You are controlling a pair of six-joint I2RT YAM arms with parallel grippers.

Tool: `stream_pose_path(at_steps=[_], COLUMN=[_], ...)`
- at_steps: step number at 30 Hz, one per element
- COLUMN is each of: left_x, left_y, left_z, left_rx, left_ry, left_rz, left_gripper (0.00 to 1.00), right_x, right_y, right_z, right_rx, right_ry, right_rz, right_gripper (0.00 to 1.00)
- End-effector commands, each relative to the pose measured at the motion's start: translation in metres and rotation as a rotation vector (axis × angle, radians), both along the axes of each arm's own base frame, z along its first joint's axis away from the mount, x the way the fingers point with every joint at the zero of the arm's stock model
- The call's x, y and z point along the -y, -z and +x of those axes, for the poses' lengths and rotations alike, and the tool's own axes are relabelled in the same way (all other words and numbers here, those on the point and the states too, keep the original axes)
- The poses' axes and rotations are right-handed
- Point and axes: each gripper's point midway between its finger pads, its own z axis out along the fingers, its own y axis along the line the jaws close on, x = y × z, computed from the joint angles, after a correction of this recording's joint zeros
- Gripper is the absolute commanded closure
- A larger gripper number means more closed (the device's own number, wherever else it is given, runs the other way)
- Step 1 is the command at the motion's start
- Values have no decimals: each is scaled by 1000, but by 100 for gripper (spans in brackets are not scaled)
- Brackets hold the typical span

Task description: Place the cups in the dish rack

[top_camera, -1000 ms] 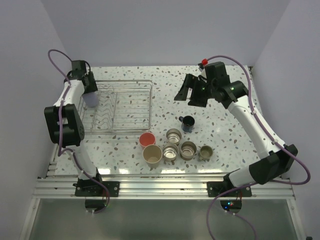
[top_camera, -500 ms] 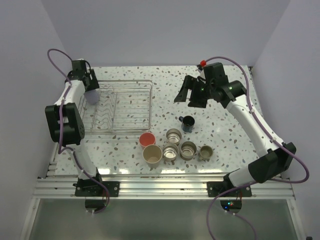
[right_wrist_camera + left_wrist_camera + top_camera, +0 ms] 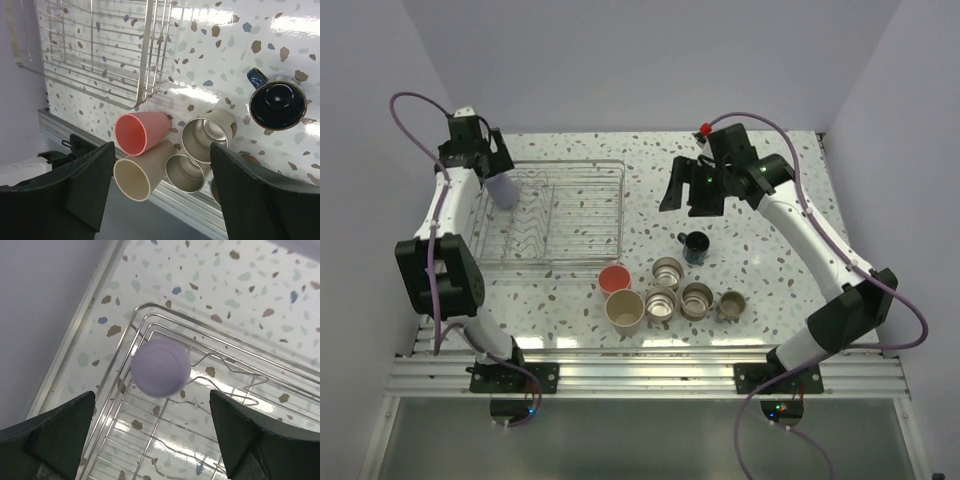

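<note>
The lavender cup [image 3: 502,188] sits bottom-up in the far left corner of the wire dish rack [image 3: 582,165]. My left gripper [image 3: 483,160] is open above it and apart from it. The left wrist view shows the cup's base [image 3: 161,367] between my spread fingers [image 3: 60,432]. My right gripper [image 3: 686,197] is open and empty, above the table right of the rack. Below it stand the dark blue mug [image 3: 696,245], pink-red cup [image 3: 614,279], beige cup [image 3: 625,310], three steel cups [image 3: 667,271] and the olive-tan mug [image 3: 731,304].
The right wrist view shows the rack's near right corner [image 3: 145,90], the pink-red cup [image 3: 137,132], beige cup [image 3: 140,172], two steel cups [image 3: 207,132] and the dark blue mug [image 3: 277,102]. The table's metal front rail [image 3: 640,375] runs below the cups.
My left gripper has drawn up and back to the left, away from the lavender cup, which stays in the rack. My right gripper has shifted left.
</note>
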Motion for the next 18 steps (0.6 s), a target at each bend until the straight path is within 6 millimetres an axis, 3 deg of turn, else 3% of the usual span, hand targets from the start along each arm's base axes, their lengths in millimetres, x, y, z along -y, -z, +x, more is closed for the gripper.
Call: stream_pose_path(at_steps=[1,3,5,7,9,11,14,18], left_x=[-3,1,8,20,33,48,89,141], left_y=[-84,-101,-103,-118,-111,-118,-107,-117], left_z=[-19,-34,-47,-61,-73,-87,-106,-132], left_rx=[198,226,229,271,264,292,278,291], left_ry=[-51,-59,-58,-24,3,29,151,296], left_rz=[10,-8,-37,-70,-124,-160,-267,-310], left_gripper=[0,0,0,0,0,0,3,4], right_x=[-14,-25,-28,-30,-25,-10,12,33], right_y=[0,6,11,20,26,36,43,65], right_z=[-12,-27,-30,-36,-36,-29,-12,-1], right_rx=[10,2,10,-4,-4,4,18,-39], right_ry=[-108,-180,-196,-206,-176,-156,-134,-107], right_rz=[-92,-141,-175,-179,-196,-289,-451,-560], right_gripper=[20,19,19,18,18,18,19,23])
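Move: Almost level fore and aft with the open right hand, the dark mug stands about 5 cm to its right and roughly 21 cm below. The nearest steel cup is some 6 cm back and 3 cm left of that hand, another about 13 cm back and 5 cm right, both equally low. From the left hand the mug lies about 55 cm right, 16 back and 13 down; the released purple cup is 3 cm ahead, 9 below. Backing away from the purple cup in the rack's far left corner, the open left hand climbs about 14 cm, then swings right and sinks a little, ending 11 cm farther back and tipped up. The open right hand loops back and left about 4 cm and returns, sinking some 5 cm towards the mug while its fingers swing steeper down. ##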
